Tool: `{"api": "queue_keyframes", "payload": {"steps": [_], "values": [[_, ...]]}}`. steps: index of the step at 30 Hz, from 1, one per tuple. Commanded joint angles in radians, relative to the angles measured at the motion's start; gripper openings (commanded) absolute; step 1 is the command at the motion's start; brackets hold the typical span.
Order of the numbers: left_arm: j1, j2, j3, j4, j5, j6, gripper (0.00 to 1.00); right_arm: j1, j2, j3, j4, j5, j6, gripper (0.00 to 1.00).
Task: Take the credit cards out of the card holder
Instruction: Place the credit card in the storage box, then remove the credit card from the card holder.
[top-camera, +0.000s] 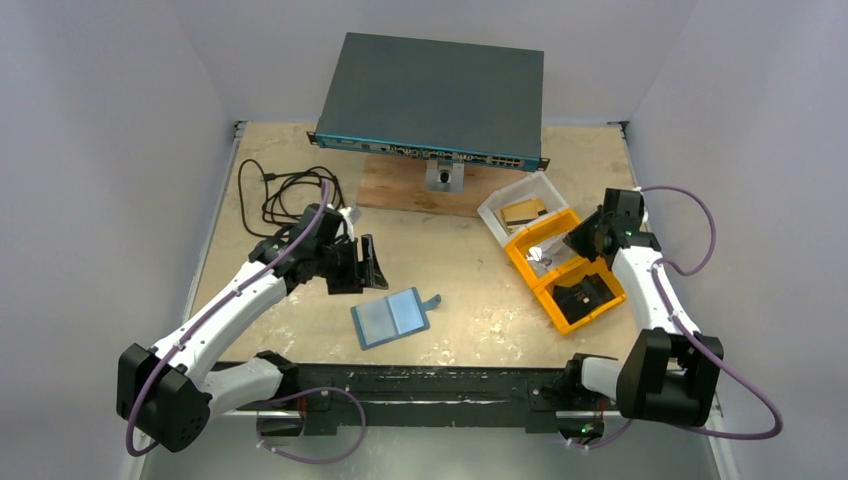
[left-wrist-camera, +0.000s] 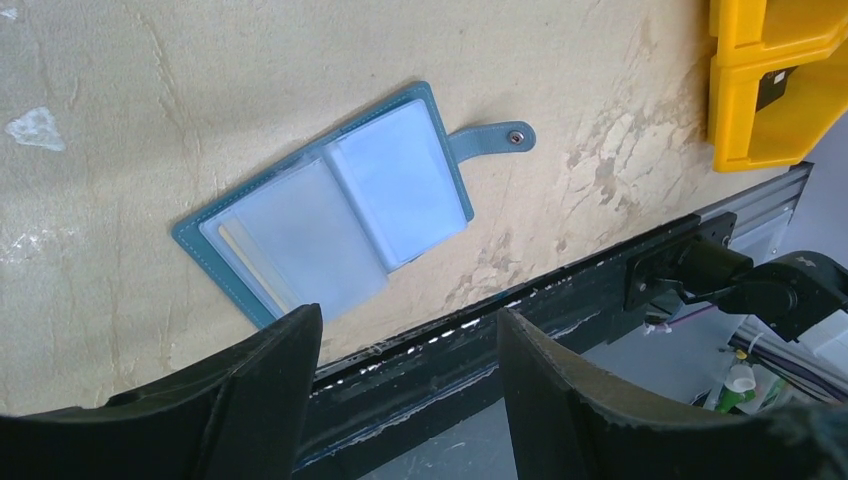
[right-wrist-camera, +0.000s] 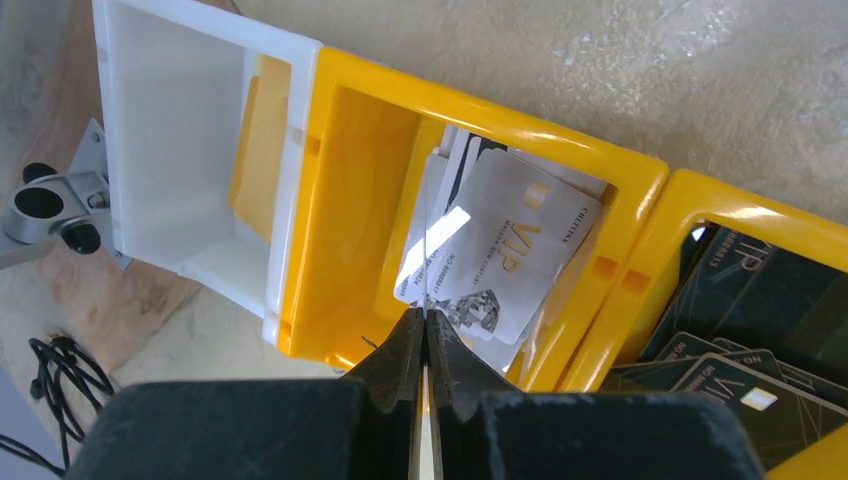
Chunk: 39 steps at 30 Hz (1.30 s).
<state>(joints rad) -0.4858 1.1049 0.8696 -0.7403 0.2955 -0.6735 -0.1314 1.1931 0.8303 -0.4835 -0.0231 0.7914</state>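
Observation:
The teal-blue card holder (top-camera: 392, 317) lies open and flat near the table's front, its snap tab pointing right. In the left wrist view its clear pockets (left-wrist-camera: 330, 205) show, with a pale card edge in the left pocket. My left gripper (left-wrist-camera: 408, 315) hovers open and empty, up and to the left of the holder (top-camera: 365, 262). My right gripper (right-wrist-camera: 427, 315) is shut on a thin credit card (right-wrist-camera: 427, 230) seen edge-on, held over the orange bin (right-wrist-camera: 350, 200). A silver VIP card (right-wrist-camera: 510, 250) lies in that bin.
A second orange compartment (right-wrist-camera: 640, 270) holds several dark cards (right-wrist-camera: 740, 330). A clear tub (top-camera: 520, 205) with a gold card stands behind the bins. A network switch (top-camera: 435, 95) on a wooden board (top-camera: 400, 185) fills the back; a black cable (top-camera: 290, 195) lies back left.

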Motion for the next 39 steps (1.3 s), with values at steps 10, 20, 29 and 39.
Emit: {"api": "queue_keyframes", "payload": {"steps": [10,20,29,39], "values": [[0.007,-0.004,0.011,0.005,0.013,0.024,0.64,-0.005,0.024,0.048,0.074,-0.099,-0.057,0.43],[0.018,0.012,-0.004,0.003,-0.019,0.017,0.65,0.059,-0.072,0.041,0.032,-0.153,-0.122,0.52],[0.047,0.006,-0.065,-0.017,-0.106,-0.039,0.65,0.53,-0.109,-0.028,0.101,-0.019,-0.024,0.52],[0.163,-0.031,-0.148,-0.036,-0.163,-0.11,0.67,0.968,0.125,0.063,0.212,0.046,-0.042,0.53]]}}
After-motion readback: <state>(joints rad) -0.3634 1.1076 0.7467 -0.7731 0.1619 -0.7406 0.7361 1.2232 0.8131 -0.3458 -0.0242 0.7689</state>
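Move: Hanging over the yellow middle compartment, the right hand's shut fingers hold a card; the compartment's middle lies about 6 cm below and 1 cm ahead. The black-card compartment is some 10 cm back and 6 cm right, the white bin 11 cm ahead and 8 cm left. The card holder lies roughly 15 cm back and 37 cm left. From the left hand, the holder is about 2 cm back, 5 cm right, 11 cm below. Easing about 1 cm down and forward, the right hand opens its fingers halfway and lets go of the card over the middle compartment, lifts some 4 cm, then sweeps about 25 cm left and 10 cm back towards the card holder, turning some 50 degrees counter-clockwise and sinking again. Late on, the half-open left hand shifts about 5 cm left and 5 cm down beside the holder. ##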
